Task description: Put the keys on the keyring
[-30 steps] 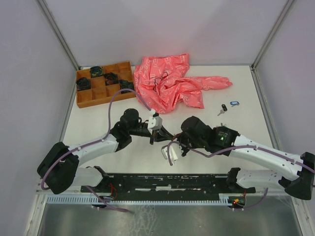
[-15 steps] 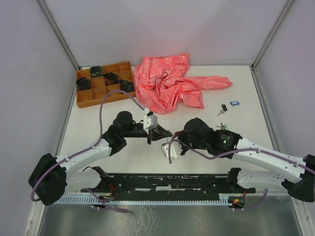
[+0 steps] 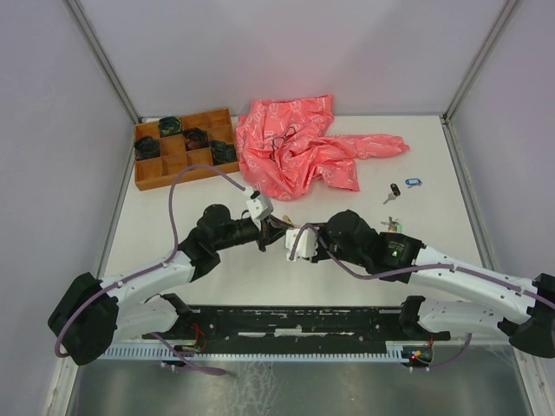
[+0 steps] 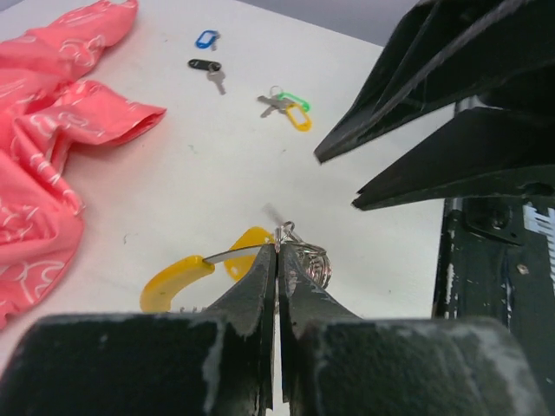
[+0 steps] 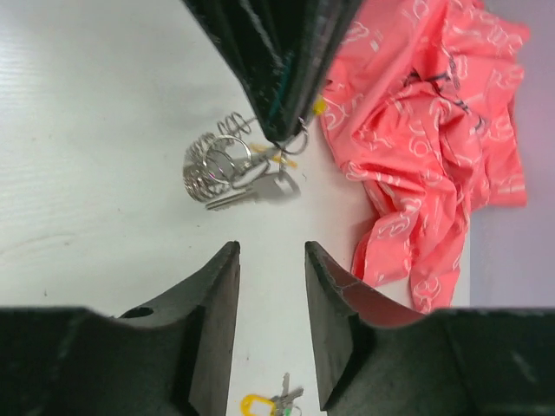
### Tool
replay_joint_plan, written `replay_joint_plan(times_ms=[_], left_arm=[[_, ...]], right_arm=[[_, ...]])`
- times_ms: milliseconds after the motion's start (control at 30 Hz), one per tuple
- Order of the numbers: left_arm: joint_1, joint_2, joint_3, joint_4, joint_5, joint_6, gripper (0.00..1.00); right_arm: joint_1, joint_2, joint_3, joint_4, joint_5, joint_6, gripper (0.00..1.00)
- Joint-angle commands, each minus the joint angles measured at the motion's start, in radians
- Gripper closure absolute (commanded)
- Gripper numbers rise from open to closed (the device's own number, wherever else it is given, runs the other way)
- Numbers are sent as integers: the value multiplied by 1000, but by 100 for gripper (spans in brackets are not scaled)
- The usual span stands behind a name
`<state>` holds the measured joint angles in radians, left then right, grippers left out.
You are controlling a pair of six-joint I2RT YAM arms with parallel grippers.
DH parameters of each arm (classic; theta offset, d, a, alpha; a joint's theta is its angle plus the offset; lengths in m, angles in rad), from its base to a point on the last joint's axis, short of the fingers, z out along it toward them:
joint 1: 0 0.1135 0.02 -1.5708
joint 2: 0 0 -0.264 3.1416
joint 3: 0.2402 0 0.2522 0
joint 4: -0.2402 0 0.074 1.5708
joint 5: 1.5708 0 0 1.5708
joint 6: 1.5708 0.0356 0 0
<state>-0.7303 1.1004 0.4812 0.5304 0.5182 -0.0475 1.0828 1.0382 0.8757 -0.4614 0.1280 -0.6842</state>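
Observation:
In the left wrist view my left gripper (image 4: 279,249) is shut on a wire end of the keyring (image 4: 314,262). The keyring is a silvery coil with a yellow plastic segment (image 4: 172,282). In the right wrist view the same coil (image 5: 211,166) hangs from my left gripper with a silver key (image 5: 257,189) beside it. My right gripper (image 5: 269,251) stands open just short of them, holding nothing. Its dark fingers (image 4: 408,117) fill the upper right of the left wrist view. Further keys lie apart: a blue-tagged one (image 3: 413,182), a black-tagged one (image 3: 395,190), and a green and yellow pair (image 4: 288,107).
A crumpled pink cloth (image 3: 303,152) lies at the back centre. A wooden compartment tray (image 3: 178,163) with dark coiled bundles (image 3: 170,126) sits at the back left. A black rail (image 3: 295,321) runs along the near edge between the arm bases.
My right gripper has opened from shut and let go. Both wrists have shifted slightly, drawing apart at the table's middle. The left gripper has stayed shut on the keyring.

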Motion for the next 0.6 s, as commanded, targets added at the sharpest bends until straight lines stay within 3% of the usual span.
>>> replay_joint_plan(times_ms=[0, 200, 233, 300, 567], left_arm=[[3, -16, -14, 85, -191, -95, 97], [4, 61, -2, 112, -340, -135, 97], [4, 83, 7, 115, -369, -145, 97], [5, 130, 30, 120, -398, -161, 97], [5, 314, 81, 316, -419, -198, 97]], right_arm=[[-2, -28, -1, 106, 202, 330, 53], [-13, 21, 31, -6, 387, 650, 43], [-19, 32, 39, -30, 408, 694, 36], [-32, 41, 42, -52, 459, 788, 3], [-55, -26, -29, -8, 609, 958, 0]])
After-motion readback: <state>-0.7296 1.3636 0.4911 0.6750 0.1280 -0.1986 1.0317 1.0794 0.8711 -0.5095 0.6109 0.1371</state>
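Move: The right hand's likely next aim, the yellow- and green-tagged keys on the table, lies roughly 8 cm ahead and 22 cm to its right, some 17 cm below. The black-tagged key is 9 cm beyond them and about level sideways. The keyring in the left fingers is 6 cm left and 2 cm ahead of the right hand, at about its height. From the left hand, the tagged keys are about 7 cm ahead and 27 cm right, well below. Swing the right gripper away from the held keyring, about 6 cm right and 4 cm forward, turning it some 50 degrees clockwise and spreading its half-open fingers fully. Meanwhile keep the left fingers shut on the keyring and carry it about 7 cm forward and 6 cm down towards the table, sinking faster in the second half, with roughly 25 degrees of counter-clockwise turn. ##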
